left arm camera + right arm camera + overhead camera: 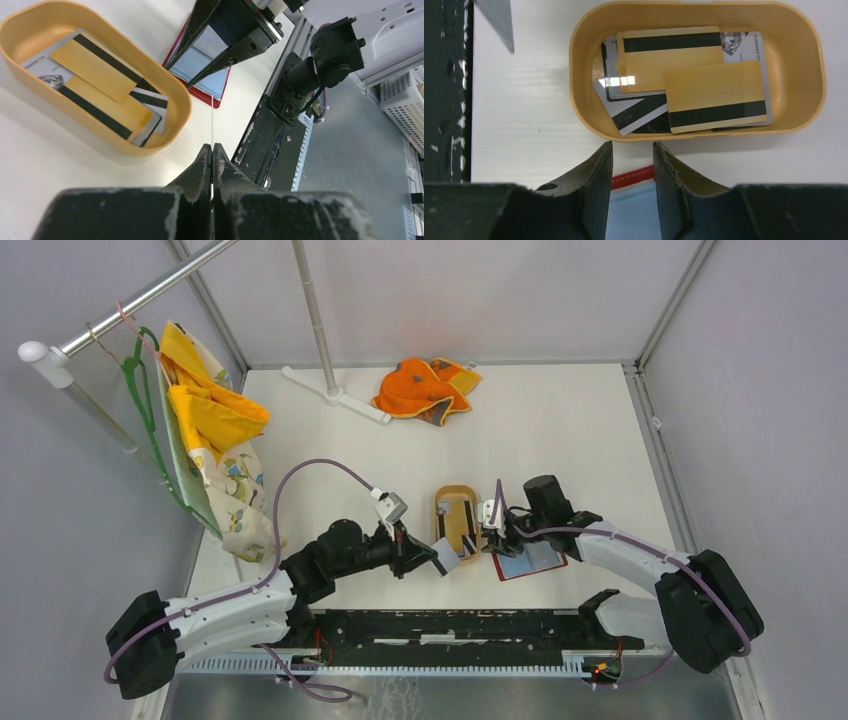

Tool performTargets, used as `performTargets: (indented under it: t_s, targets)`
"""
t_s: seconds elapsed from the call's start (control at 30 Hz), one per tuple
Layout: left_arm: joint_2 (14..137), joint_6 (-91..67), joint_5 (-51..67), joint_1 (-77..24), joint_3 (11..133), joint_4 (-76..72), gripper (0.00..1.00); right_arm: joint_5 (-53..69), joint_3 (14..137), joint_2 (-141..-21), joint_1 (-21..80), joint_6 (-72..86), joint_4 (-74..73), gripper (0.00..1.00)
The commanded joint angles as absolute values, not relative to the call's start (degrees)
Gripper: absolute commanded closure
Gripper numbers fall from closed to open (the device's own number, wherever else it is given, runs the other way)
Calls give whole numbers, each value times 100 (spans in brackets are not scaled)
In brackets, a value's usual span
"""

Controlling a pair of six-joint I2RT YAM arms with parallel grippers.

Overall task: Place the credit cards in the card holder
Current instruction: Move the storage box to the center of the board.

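Note:
My left gripper (212,146) is shut on a thin grey credit card (452,562), which shows edge-on (212,120) in the left wrist view. It holds the card just left of the card holder (532,562), a red wallet lying open with its pale blue inside up (212,85). More credit cards (689,75), gold, white and grey with dark stripes, lie piled in a tan oval tray (584,100). My right gripper (633,145) points down over the holder's red edge (636,175), its jaws a little apart with nothing pinched between them.
An orange cloth (425,388) lies at the back. A white pole stand (335,390) is left of it. Clothing on a green hanger (205,420) hangs from a rail at far left. A black rail (450,625) runs along the near edge.

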State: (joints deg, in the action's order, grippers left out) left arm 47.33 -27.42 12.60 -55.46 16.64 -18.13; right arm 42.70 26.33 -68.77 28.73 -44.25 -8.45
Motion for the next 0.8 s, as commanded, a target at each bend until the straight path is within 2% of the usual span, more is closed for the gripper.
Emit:
performTargets:
  t_s: [0.0,0.1,0.27,0.37,0.5,0.67,0.77]
  targets:
    - [4545,-2908,1368,-5529,1497,-2153,98,3827,2695,-7105,3387,-2665,765,59]
    - [4522,-2961,1377,-5527,1450,-2247,98,3404,2874,-7467,3827,-2096,1055,56]
    - [4412,-3016,1427,-5523,1404,-2339,98,3448,3000,-7716,4013,-1702,1185,54]
    - [4346,-3073,1436,-5528,1371,-2408,98,3392,3141,-7546,3919,-2101,817,52]
    - [4359,-3057,1645,-5524,1411,-2401,98,3644,3731,-7212,3543,-3412,-539,48]
    - [4481,-2632,2090,-5526,1569,-2229,98,4376,3907,-6465,3120,-4683,-1758,35]
    - [4782,-2134,2234,-5528,1864,-1955,98,4962,3656,-6070,3047,-4946,-1878,20]
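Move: The storage box's middle is about 5 cm to the right hand's left and 4 cm ahead, roughly 1 cm below it, its near side wall just off the fingertips. The open card holder lies some 9 cm to the right hand's right, 2 cm back and 3 cm below; the card pinched in the left hand hangs about 8 cm to its left, 2 cm back and 8 cm higher. From the left hand, the box is roughly 6 cm right, 4 cm ahead, 11 cm down. Right fingertips push the storage box's side leftward, travelling some 5 cm, then lift about 8 cm, retreating forward-right, opening. ##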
